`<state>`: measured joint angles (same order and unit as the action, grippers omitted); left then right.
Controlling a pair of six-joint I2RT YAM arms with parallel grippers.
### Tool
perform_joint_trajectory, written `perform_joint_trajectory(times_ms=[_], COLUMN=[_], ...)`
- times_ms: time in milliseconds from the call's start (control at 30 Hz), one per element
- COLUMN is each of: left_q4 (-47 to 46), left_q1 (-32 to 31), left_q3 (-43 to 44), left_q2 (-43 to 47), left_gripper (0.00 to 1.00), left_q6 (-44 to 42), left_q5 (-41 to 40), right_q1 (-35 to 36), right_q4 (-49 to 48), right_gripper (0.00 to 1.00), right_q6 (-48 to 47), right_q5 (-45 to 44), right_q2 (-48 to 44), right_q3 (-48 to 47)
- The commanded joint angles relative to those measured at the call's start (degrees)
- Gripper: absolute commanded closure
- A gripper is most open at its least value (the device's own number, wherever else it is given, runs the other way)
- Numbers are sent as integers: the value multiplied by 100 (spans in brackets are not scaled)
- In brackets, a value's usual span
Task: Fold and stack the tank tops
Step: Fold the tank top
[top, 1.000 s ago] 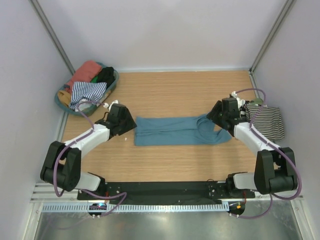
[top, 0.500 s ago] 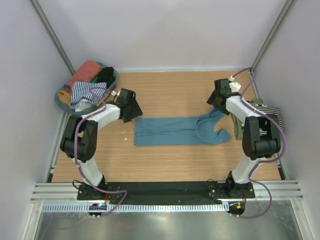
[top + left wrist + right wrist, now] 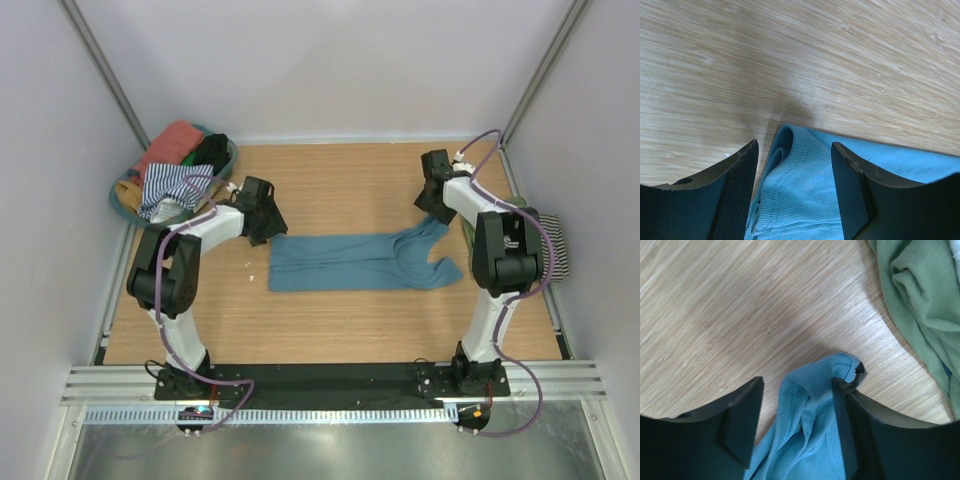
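Observation:
A teal blue tank top [image 3: 350, 260] lies flat and lengthwise in the middle of the wooden table. My left gripper [image 3: 270, 228] is at its far left corner. In the left wrist view that gripper [image 3: 795, 150] is open, its jaws straddling the rolled teal hem [image 3: 790, 190] without pinching it. My right gripper [image 3: 432, 208] is at the far right strap. It is open [image 3: 799, 385] too, and the teal strap [image 3: 815, 385] rises between the jaws with its tip resting against the right finger [image 3: 850, 405].
A round teal basket [image 3: 122, 212] at the far left holds coral [image 3: 170, 140], striped [image 3: 178, 185] and black cloth. At the right edge, a striped top [image 3: 550, 245] and an olive green top [image 3: 920, 300] lie close to the right arm.
Both arms shifted a little farther back at the far edge of the teal top. The left gripper went to the far left corner, the right to the far strap.

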<state>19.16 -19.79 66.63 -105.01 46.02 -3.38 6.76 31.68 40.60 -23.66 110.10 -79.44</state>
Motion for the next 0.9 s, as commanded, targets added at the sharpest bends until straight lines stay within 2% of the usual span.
perform_joint_trajectory(times_ms=[0,100,133,200,367,400,467,567,633,667,700,867], left_q4=[27,27,35,35,18,9,-26,-61,-70,-61,-70,-70], left_q1=[28,72,98,151,195,204,204,204,195,204,212,353], left_q3=[201,228,236,245,289,289,289,289,289,280,272,201], left_q2=[-89,-151,-177,-204,-292,-309,-318,-336,-336,-327,-310,-222], left_gripper=[39,41,41,44,52,61,69,86,91,97,100,100], left_q6=[-102,-119,-128,-137,-155,-146,-137,-128,-128,-128,-128,-102], left_q5=[21,74,83,100,135,162,232,302,311,277,250,302], right_q1=[-8,0,-8,-9,0,-8,-9,0,-17,-26,-43,-324], right_q4=[22,22,40,22,-478,-592,-917,-1427,-1899,-2077,-2461,-3755], right_gripper=[38,60,77,99,99,99,99,99,99,99,99,99], right_q6=[150,132,124,158,150,115,89,10,-34,-43,-43,62], right_q5=[-226,-279,-297,-332,-236,-209,-104,10,159,212,413,1196], right_q2=[46,37,11,-85,-559,-656,-919,-1262,-1456,-1544,-1710,-2133], right_q3=[-239,-212,-221,-160,419,516,815,1218,1569,1694,1825,2835])
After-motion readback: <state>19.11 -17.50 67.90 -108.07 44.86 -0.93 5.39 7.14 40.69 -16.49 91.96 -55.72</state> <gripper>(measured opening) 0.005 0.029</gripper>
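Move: The tank top lies flat ahead of the arms, hem to the left and straps to the right. Its far hem corner is between the left gripper's open fingers, 1 cm or so below; the near hem corner is about 13 cm back from there and 1 cm left. The far strap end is between the right gripper's fingers, 1 cm lower; the near strap end is some 15 cm back and 7 cm right, the folded stack about 23 cm right and 7 cm back. Sink the right gripper under 1 cm, shut it on the far strap end, then draw back nearly 2 cm and lift about 4 cm, tipping the fingers outward some 20 degrees. Meanwhile ease the left gripper down about 1.5 cm and slightly left, and close its fingers fully to pinch the far hem corner near the table. ##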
